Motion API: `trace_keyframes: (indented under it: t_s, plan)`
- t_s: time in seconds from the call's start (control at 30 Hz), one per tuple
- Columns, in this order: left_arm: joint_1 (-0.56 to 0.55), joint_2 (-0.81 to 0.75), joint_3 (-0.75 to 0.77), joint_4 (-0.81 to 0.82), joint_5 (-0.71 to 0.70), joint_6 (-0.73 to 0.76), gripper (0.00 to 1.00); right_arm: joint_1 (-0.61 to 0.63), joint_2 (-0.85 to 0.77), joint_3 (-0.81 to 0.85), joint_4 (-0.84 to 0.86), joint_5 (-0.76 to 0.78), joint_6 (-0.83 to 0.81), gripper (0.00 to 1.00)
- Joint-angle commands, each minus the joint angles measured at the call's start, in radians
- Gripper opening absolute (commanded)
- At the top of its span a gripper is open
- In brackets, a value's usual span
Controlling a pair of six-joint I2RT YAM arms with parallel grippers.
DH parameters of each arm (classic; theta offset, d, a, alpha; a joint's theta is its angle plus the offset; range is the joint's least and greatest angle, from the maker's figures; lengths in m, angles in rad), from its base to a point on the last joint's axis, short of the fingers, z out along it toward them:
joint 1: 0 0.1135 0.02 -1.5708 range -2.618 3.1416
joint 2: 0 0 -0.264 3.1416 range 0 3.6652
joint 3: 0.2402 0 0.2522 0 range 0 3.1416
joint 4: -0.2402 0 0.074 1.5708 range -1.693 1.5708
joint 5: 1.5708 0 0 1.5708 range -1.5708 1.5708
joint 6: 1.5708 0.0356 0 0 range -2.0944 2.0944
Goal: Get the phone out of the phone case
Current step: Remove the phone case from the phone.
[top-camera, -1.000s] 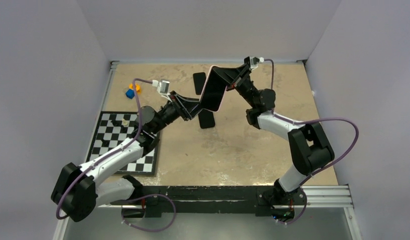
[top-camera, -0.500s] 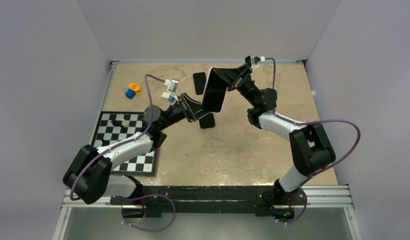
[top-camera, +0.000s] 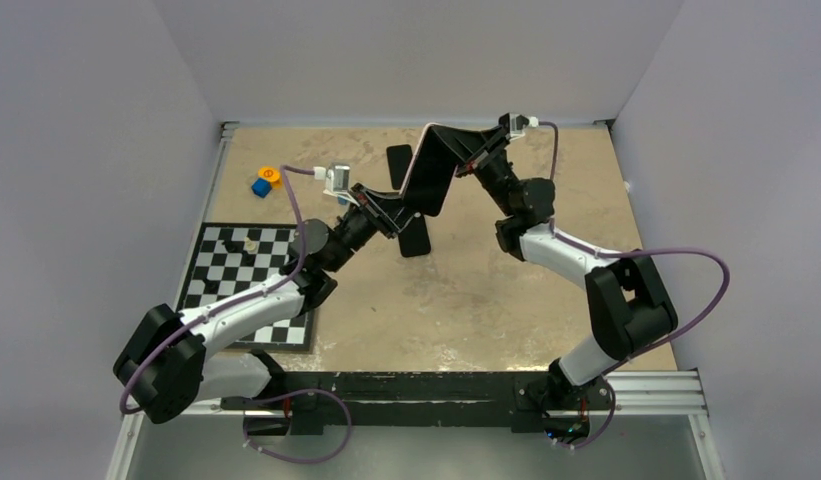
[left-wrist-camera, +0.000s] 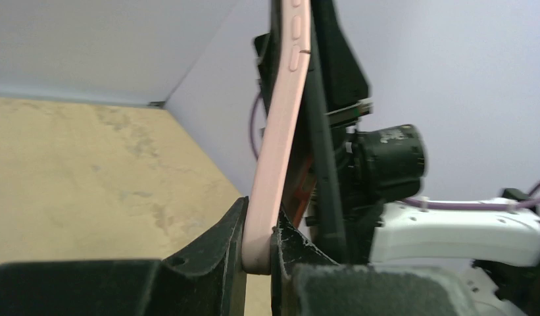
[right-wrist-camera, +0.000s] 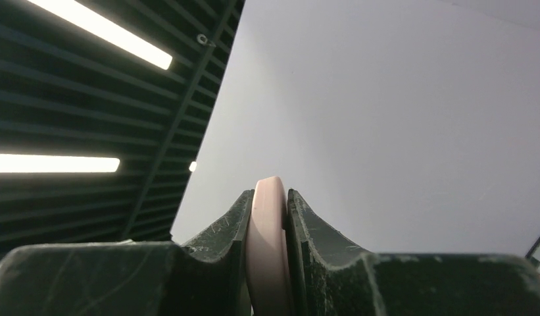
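The phone sits in a pink phone case (top-camera: 418,165) with its dark face (top-camera: 436,175) turned toward the camera, held up in the air over the back of the table. My right gripper (top-camera: 468,152) is shut on its upper end; in the right wrist view the pink case edge (right-wrist-camera: 268,227) is pinched between the fingers of the right gripper (right-wrist-camera: 270,204). My left gripper (top-camera: 400,205) is shut on the lower corner. In the left wrist view the pink edge (left-wrist-camera: 280,145) rises from between the fingers of the left gripper (left-wrist-camera: 257,230). No gap between phone and case can be made out.
Two dark flat rectangles lie on the tan table, one (top-camera: 399,165) behind the phone and one (top-camera: 414,240) below it. A checkerboard mat (top-camera: 251,285) lies at the left, with a blue cube (top-camera: 260,186) and an orange piece (top-camera: 270,174) beyond it.
The left gripper has shut onto the lower corner of the pink case. The left wrist swung and the cased phone tipped slightly upward.
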Motion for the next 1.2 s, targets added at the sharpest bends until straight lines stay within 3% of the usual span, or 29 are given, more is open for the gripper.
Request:
trace_keyframes:
  t_s: [0.0,0.23,0.33,0.47,0.53,0.67,0.8,0.9,0.97,1.17]
  plan:
    - [0.065,0.093,-0.074,-0.248,-0.532,0.325,0.0,0.083,-0.146,0.037,0.198,0.098,0.252,0.0]
    - [0.065,0.033,-0.149,-0.188,-0.461,0.376,0.0,0.057,-0.075,0.06,0.242,0.111,0.303,0.0]
    - [0.065,-0.053,-0.095,-0.385,-0.287,0.351,0.01,0.016,-0.131,0.024,0.146,0.043,0.199,0.0]
    - [0.068,-0.135,-0.015,-0.563,-0.005,0.211,0.35,-0.043,-0.167,-0.027,0.062,-0.062,0.057,0.0]
    - [0.072,-0.176,-0.011,-0.614,0.119,0.158,0.47,-0.076,-0.175,-0.055,0.037,-0.095,0.007,0.0]
    - [0.085,-0.3,-0.066,-0.695,0.298,0.099,0.58,-0.153,-0.185,-0.087,-0.005,-0.162,-0.064,0.0]
    - [0.093,-0.433,-0.084,-0.745,0.459,0.046,0.58,-0.202,-0.213,-0.072,-0.109,-0.223,-0.18,0.0]
    - [0.09,-0.459,-0.055,-0.677,0.569,-0.055,0.56,-0.203,-0.249,-0.061,-0.195,-0.227,-0.255,0.0]
    - [0.08,-0.423,-0.04,-0.529,0.617,-0.183,0.56,-0.203,-0.269,-0.056,-0.257,-0.219,-0.284,0.0]
    - [0.056,-0.298,-0.03,-0.225,0.578,-0.392,0.54,-0.202,-0.276,-0.06,-0.254,-0.233,-0.253,0.0]
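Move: My two hands hold the pink-cased phone steeply tilted between them: its middle lies about 3 cm ahead of my left hand, 4 cm to its right and 5 cm above, and about 3 cm back from my right hand and 6 cm below it, level with it sideways. On the table, some 24 cm below my left hand, the black case lies about 9 cm ahead and the black phone about 30 cm ahead and 2 cm left. Still pinching the cased phone's lower corner, I nudge my left hand forward, left and slightly down, then open its fingers and draw back about 13 cm towards my base, dipping, coming back up and turning clockwise. My right hand keeps its pinch on the upper end, sinks a little and carries the phone some 6 cm to my right, rolling its left side down about 15 degrees. ##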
